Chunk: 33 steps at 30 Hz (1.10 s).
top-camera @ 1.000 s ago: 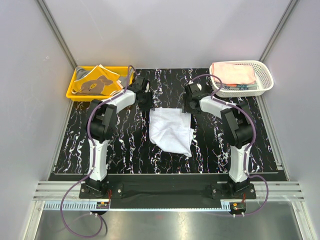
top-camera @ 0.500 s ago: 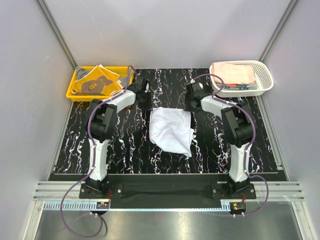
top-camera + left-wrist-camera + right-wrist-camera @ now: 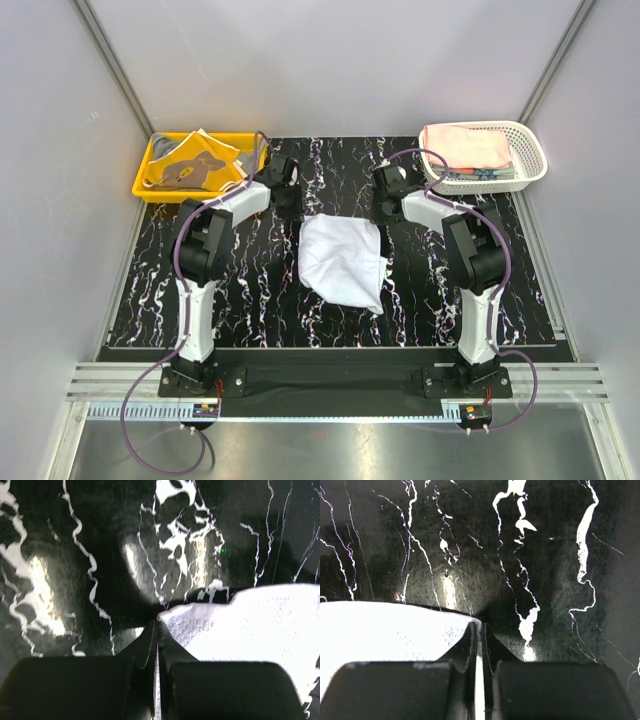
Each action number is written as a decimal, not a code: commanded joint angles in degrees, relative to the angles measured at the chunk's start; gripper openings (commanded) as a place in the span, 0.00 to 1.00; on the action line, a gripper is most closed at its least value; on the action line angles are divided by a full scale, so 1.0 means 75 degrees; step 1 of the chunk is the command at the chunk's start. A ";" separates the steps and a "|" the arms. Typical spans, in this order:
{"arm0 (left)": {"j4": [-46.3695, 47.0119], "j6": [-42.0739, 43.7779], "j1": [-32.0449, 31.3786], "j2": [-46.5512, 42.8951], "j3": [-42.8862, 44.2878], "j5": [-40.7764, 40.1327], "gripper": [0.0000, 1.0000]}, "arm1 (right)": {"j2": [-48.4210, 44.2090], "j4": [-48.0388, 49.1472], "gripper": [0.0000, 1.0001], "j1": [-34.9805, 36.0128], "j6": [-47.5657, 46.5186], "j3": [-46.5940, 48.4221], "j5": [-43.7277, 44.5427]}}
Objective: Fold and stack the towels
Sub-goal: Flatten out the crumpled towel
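A pale towel (image 3: 342,258) lies rumpled in the middle of the black marbled mat (image 3: 240,290). My left gripper (image 3: 296,211) is at its far left corner and my right gripper (image 3: 381,217) at its far right corner. In the left wrist view the left gripper (image 3: 157,625) is shut, with the towel (image 3: 250,625) corner pinched at its tips. In the right wrist view the right gripper (image 3: 480,627) is shut on the towel (image 3: 385,630) edge, and a thin strip of cloth shows between its jaws. More towels (image 3: 195,160) lie in the tray, and a pink towel (image 3: 465,145) tops the basket's stack.
A yellow tray (image 3: 143,187) stands at the back left of the mat. A white lattice basket (image 3: 537,160) stands at the back right. Grey walls close in both sides and the back.
Both grippers have closed from open onto the towel's far corners. The wrists have barely moved.
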 commanded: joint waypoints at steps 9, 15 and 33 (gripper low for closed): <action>0.0731 -0.0128 0.0013 -0.2626 -0.0760 -0.0391 0.00 | -0.1905 -0.0961 0.00 -0.0036 -0.0342 0.0655 0.0352; 0.0557 -0.0023 -0.0396 -0.4184 -0.1101 -0.0672 0.00 | -0.3369 -0.1336 0.00 -0.0001 -0.0541 0.0725 0.0071; -0.0897 0.1008 -0.3396 -0.8169 -0.0621 -0.2500 0.00 | -0.6407 -0.3469 0.00 0.1816 -0.1502 0.2646 0.0633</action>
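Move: Both shut hands already pinch the white towel by its two far corners, roughly 17 cm apart. Its middle lies about 12 cm back and 9 cm right of the left hand, and 11 cm back and 8 cm left of the right, just below both. The yellow bin is some 24 cm left and 14 cm ahead of the left hand; the white basket about 26 cm right and 18 cm ahead of the right hand. Keeping their pinches, both hands swing the towel up nearly 40 cm and back 15–20 cm, wrists tipping fingers forward. ##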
